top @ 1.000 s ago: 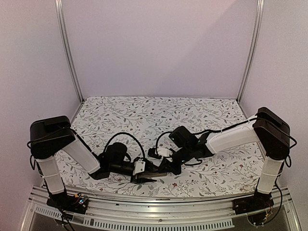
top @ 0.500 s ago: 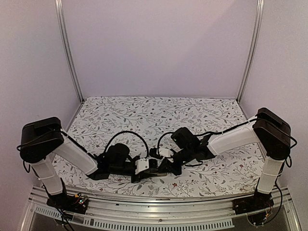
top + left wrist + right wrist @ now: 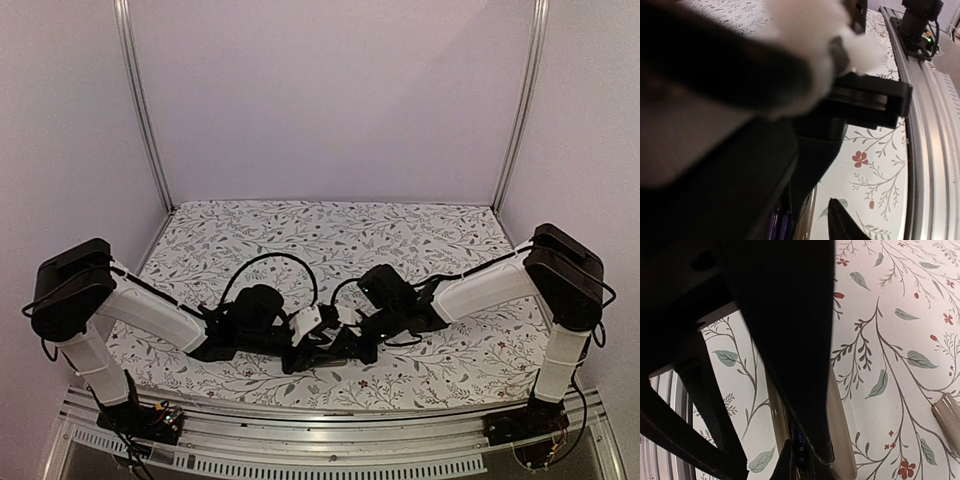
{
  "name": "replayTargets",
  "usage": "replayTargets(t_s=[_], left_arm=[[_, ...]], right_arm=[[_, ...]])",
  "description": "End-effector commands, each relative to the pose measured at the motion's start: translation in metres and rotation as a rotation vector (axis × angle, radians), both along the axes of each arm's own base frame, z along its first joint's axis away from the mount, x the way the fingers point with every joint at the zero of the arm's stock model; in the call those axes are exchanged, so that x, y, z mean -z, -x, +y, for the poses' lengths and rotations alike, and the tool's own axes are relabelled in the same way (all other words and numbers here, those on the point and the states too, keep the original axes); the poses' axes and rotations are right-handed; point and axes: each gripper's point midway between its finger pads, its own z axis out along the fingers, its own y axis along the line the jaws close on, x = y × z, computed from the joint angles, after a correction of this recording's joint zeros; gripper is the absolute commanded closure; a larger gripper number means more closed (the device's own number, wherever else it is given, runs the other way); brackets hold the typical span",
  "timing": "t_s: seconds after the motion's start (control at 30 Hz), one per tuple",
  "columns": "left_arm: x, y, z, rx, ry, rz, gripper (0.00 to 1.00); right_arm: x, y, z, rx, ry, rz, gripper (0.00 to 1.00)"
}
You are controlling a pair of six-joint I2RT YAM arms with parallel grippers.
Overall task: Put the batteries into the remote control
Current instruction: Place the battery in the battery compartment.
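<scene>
Both grippers meet low over the cloth near the table's front middle. The remote control [image 3: 842, 440] lies back up, greyish-tan, under my right gripper [image 3: 804, 457], which is shut with its tips down in the battery recess. One dark blue battery [image 3: 801, 447] shows between those tips. In the left wrist view the batteries [image 3: 776, 225] appear as purple strips beside the remote control's tan edge [image 3: 809, 220]. One left fingertip [image 3: 840, 222] stands just right of that edge with cloth showing between; the other finger is hidden. From above, my left gripper [image 3: 318, 345] touches my right gripper [image 3: 345, 345], and both cover the remote.
A small flat grey cover piece [image 3: 947, 417] lies on the floral cloth to the right of the remote. The metal front rail [image 3: 330, 415] runs close in front of the grippers. Frame posts [image 3: 140, 100] stand at the back corners.
My left gripper has turned and shifted slightly, staying beside the right gripper. The right arm has barely moved.
</scene>
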Motion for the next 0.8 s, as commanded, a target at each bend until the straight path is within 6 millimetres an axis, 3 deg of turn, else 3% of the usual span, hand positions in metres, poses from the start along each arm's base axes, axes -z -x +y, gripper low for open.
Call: replayTargets(t_s=[0.0, 0.17, 0.33, 0.43, 0.6, 0.77], left_arm=[[0.044, -0.002, 0.036, -0.204, -0.180, 0.252, 0.60], [0.044, 0.007, 0.041, -0.174, -0.168, 0.198, 0.56], [0.011, 0.016, 0.047, -0.090, -0.050, 0.051, 0.52], [-0.001, 0.024, 0.048, -0.015, 0.005, -0.031, 0.42], [0.017, -0.001, 0.050, -0.114, -0.064, -0.032, 0.39], [0.032, -0.006, 0.055, -0.141, -0.083, 0.020, 0.38]], right_arm=[[0.059, 0.004, -0.025, 0.012, 0.174, -0.044, 0.99], [0.059, 0.006, -0.025, 0.004, 0.167, -0.037, 0.99], [0.059, 0.004, -0.027, 0.005, 0.174, -0.045, 0.99], [0.059, 0.003, -0.028, 0.005, 0.178, -0.050, 0.99], [0.055, 0.001, -0.028, 0.010, 0.175, -0.059, 0.99], [0.056, 0.003, -0.029, 0.002, 0.176, -0.060, 0.99]])
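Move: Just below the left hand, about 4 cm down and 1 cm to its left, is the remote's middle; the two batteries lie in its compartment directly beneath that hand. The loose battery cover is about 9 cm ahead of the left hand and 2 cm to its right. From the right hand, whose shut tips are at the batteries' right end, the batteries' middle is roughly 3 cm to the left and 1 cm down. Coming free of the battery compartment, the left hand draws back some 2.5 cm and swings about 5 cm left. It then comes forward again and ends 3 cm lower, its fingers opening to straddle the remote's left part. The right hand stays in place, its closed tips still on the right end of the batteries. ##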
